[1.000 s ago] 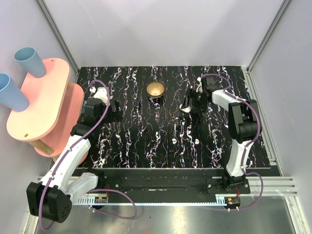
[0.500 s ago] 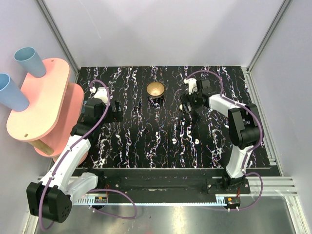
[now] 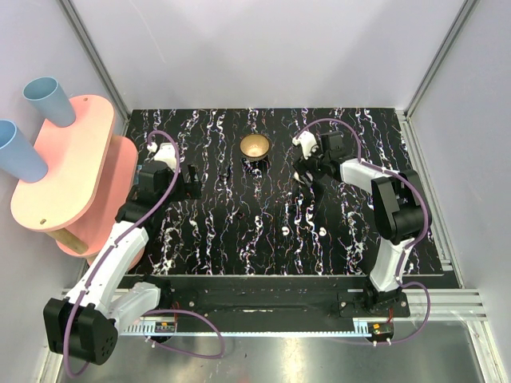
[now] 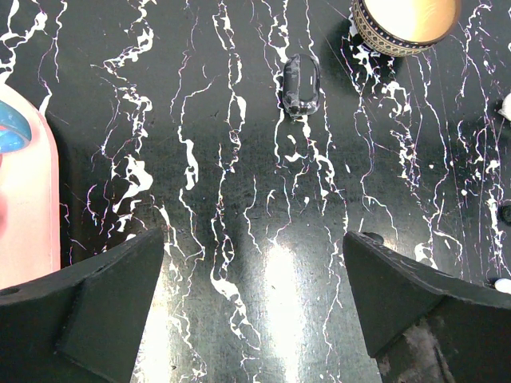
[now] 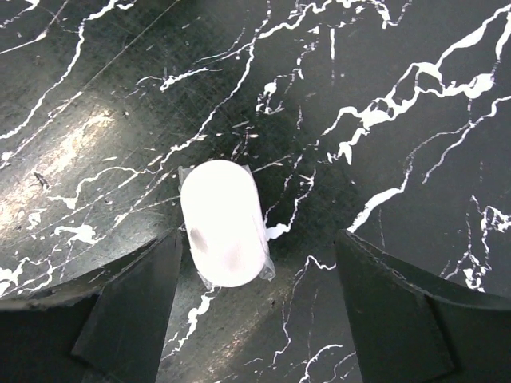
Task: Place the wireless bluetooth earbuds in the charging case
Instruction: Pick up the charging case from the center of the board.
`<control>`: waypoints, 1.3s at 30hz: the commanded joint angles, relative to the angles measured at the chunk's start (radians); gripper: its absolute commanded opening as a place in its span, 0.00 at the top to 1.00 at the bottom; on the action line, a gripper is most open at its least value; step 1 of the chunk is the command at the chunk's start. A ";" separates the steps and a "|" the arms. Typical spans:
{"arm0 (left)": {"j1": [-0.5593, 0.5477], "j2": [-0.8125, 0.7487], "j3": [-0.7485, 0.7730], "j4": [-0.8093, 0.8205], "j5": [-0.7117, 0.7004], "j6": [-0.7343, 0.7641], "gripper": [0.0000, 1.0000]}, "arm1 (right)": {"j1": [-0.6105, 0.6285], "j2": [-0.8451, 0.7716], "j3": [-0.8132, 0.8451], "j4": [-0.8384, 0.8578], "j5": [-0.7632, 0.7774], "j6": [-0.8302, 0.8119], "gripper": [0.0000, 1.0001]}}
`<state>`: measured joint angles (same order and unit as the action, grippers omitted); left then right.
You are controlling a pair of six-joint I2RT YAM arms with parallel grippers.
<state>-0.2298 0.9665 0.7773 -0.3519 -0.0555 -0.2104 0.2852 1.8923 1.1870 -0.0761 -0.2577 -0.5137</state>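
The charging case point(image 5: 223, 223), a closed glossy white oval pod, lies flat on the black marbled table. My right gripper point(image 5: 257, 247) hangs over it, open. The case sits between the fingers, close against the left finger point(image 5: 136, 303) and far from the right one. In the top view this gripper point(image 3: 306, 169) covers most of the case. Two tiny white earbuds point(image 3: 286, 230) point(image 3: 322, 231) lie apart on the table, nearer the arm bases. My left gripper point(image 4: 254, 239) point(image 3: 190, 179) is open over bare table at the left, holding nothing.
A brass bowl point(image 3: 255, 147) point(image 4: 403, 20) stands at the back centre. A small clear dark object point(image 4: 299, 84) lies near it. A pink stand point(image 3: 68, 171) with two blue cups point(image 3: 48, 100) borders the table's left edge.
The right wrist has turned almost on the spot, bringing the gripper over the charging case, and its jaws have narrowed slightly. The left arm has not moved.
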 commanded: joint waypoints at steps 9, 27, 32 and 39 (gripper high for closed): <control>0.000 -0.009 0.039 0.013 -0.003 0.011 0.01 | 0.003 0.033 0.028 -0.017 -0.077 -0.046 0.26; 0.000 -0.009 0.040 0.013 -0.010 0.011 0.01 | 0.003 0.070 0.086 -0.117 -0.066 -0.083 0.37; 0.000 -0.026 0.048 0.001 -0.012 0.012 0.01 | 0.003 0.067 0.102 -0.148 -0.069 -0.074 0.46; 0.000 -0.172 -0.053 0.148 0.049 0.029 0.01 | 0.003 -0.016 0.072 -0.096 -0.048 -0.017 0.79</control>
<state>-0.2298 0.8833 0.7639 -0.3355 -0.0513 -0.2016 0.2852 1.9629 1.2480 -0.2066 -0.3069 -0.5713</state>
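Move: The charging case lies almost under my open right hand, about 1 cm to its left, level with it in reach and some 3 cm lower. The gold bowl stands about 14 cm to my right hand's left and 7 cm farther out. One earbud is roughly 17 cm back and 6 cm left of that hand, the other 17 cm back and 3 cm right. From my left hand the case is about 14 cm ahead, 29 cm right and 16 cm down. I bring my right hand down about 2.5 cm onto the case, easing back about 1.5 cm and tipping the fingers a few degrees steeper while they close in from either side. At the bottom I hold still and finish closing until the fingertips pinch the case's two sides. Only at the very end does my left hand start to rise, about 2 cm, fingers wide open. ##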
